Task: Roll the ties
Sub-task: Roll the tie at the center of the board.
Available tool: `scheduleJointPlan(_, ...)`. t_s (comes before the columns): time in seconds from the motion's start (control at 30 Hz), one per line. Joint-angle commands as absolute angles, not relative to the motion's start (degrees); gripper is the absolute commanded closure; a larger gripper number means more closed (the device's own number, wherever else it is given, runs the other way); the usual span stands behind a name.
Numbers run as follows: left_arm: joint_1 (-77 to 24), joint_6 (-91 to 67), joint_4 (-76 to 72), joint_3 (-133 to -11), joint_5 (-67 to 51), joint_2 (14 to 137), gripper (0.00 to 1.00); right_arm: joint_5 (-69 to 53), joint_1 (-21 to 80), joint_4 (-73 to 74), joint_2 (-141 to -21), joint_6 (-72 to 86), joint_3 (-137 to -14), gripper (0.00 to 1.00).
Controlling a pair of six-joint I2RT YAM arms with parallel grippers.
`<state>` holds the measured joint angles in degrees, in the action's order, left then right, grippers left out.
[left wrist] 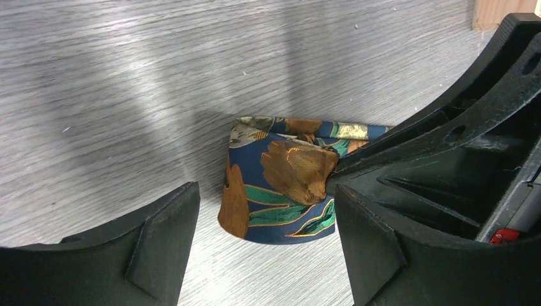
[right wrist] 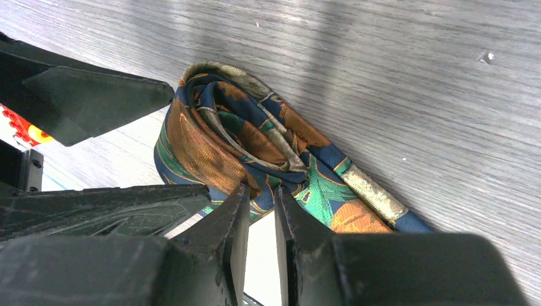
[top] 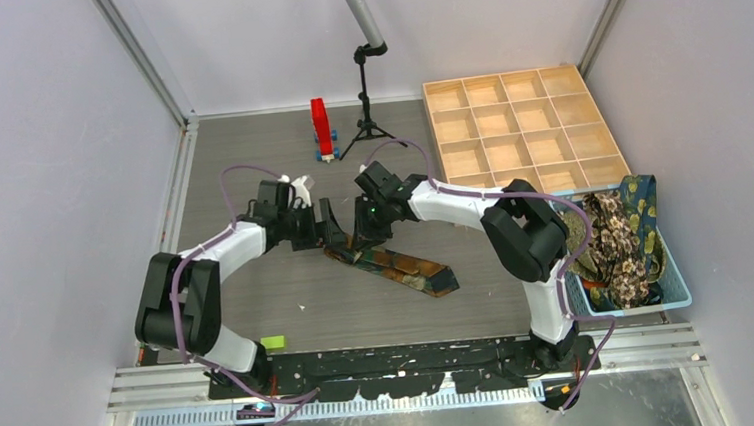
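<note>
A navy tie [top: 407, 267] with orange and teal leaf patterns lies across the middle of the table, its left end rolled into a loose coil [left wrist: 281, 185]. My right gripper [right wrist: 261, 191] is shut on the coil's [right wrist: 217, 134] outer fold, its fingertips pinching the fabric. My left gripper [left wrist: 265, 204] is open, one finger on each side of the coil and not touching it. In the top view both grippers meet over the tie's left end, the left gripper [top: 332, 226] beside the right gripper [top: 360, 236]. More ties [top: 620, 236] lie heaped in a basket.
The light blue basket [top: 675, 297] stands at the right edge. A wooden tray [top: 500, 76] with several compartments sits at the back right. A red block [top: 322, 127] and a small black tripod [top: 365, 104] stand at the back. A green piece [top: 273, 342] lies near the left base.
</note>
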<state>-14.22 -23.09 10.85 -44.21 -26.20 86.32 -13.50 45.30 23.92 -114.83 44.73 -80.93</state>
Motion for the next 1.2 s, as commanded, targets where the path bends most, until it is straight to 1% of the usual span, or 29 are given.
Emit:
scheduleJointPlan(0.0,-13.9,-23.4,5.5,-43.2,-31.2,87.5,0.21,-12.9,44.9,23.6,-114.0,43.1,-79.2,0.74)
scheduleJointPlan(0.23,-13.9,-25.7,3.1,-41.1,-33.7,87.4,0.22,-13.0,44.7,23.2,-114.1,43.2,-78.6,0.75)
scheduleJointPlan(0.57,-13.9,-30.7,-4.1,-37.5,-36.6,90.4,0.29,-12.9,44.5,23.0,-114.2,43.4,-78.5,0.75)
scheduleJointPlan(0.73,-13.9,-30.8,-3.3,-36.7,-35.9,88.7,0.36,-12.8,44.3,23.0,-113.8,43.4,-78.8,0.75)
scheduleJointPlan(0.87,-14.0,-30.6,-2.5,-36.0,-34.6,87.6,0.45,-12.7,44.2,23.4,-113.3,43.4,-79.9,0.75)
scheduleJointPlan(1.17,-15.6,-30.0,2.5,-35.7,-28.3,82.9,0.49,-14.4,44.3,25.3,-109.5,43.7,-82.1,0.73)
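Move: The rolled end of the tie lies just beyond the left hand's open fingers, about 3 cm to its right, 2 cm back and 3 cm lower. The right hand's tips are already on the tie at the roll's inner edge, with the roll's middle some 3 cm to their left, about 1 cm ahead and 1 cm below. The tie's flat tail has its middle roughly 15 cm to the right of the left hand and 7 cm back. The left hand eases right, back and down onto the rolled end of the tie, about 3 cm in all, swinging its fingertips some 10 degrees farther to the right; it then narrows its wide-open fingers to about half open, so that they close on the roll from both sides. The right hand stays in place with its nearly shut fingers, still holding the tie at the roll's inner edge where the flat tail runs off. ##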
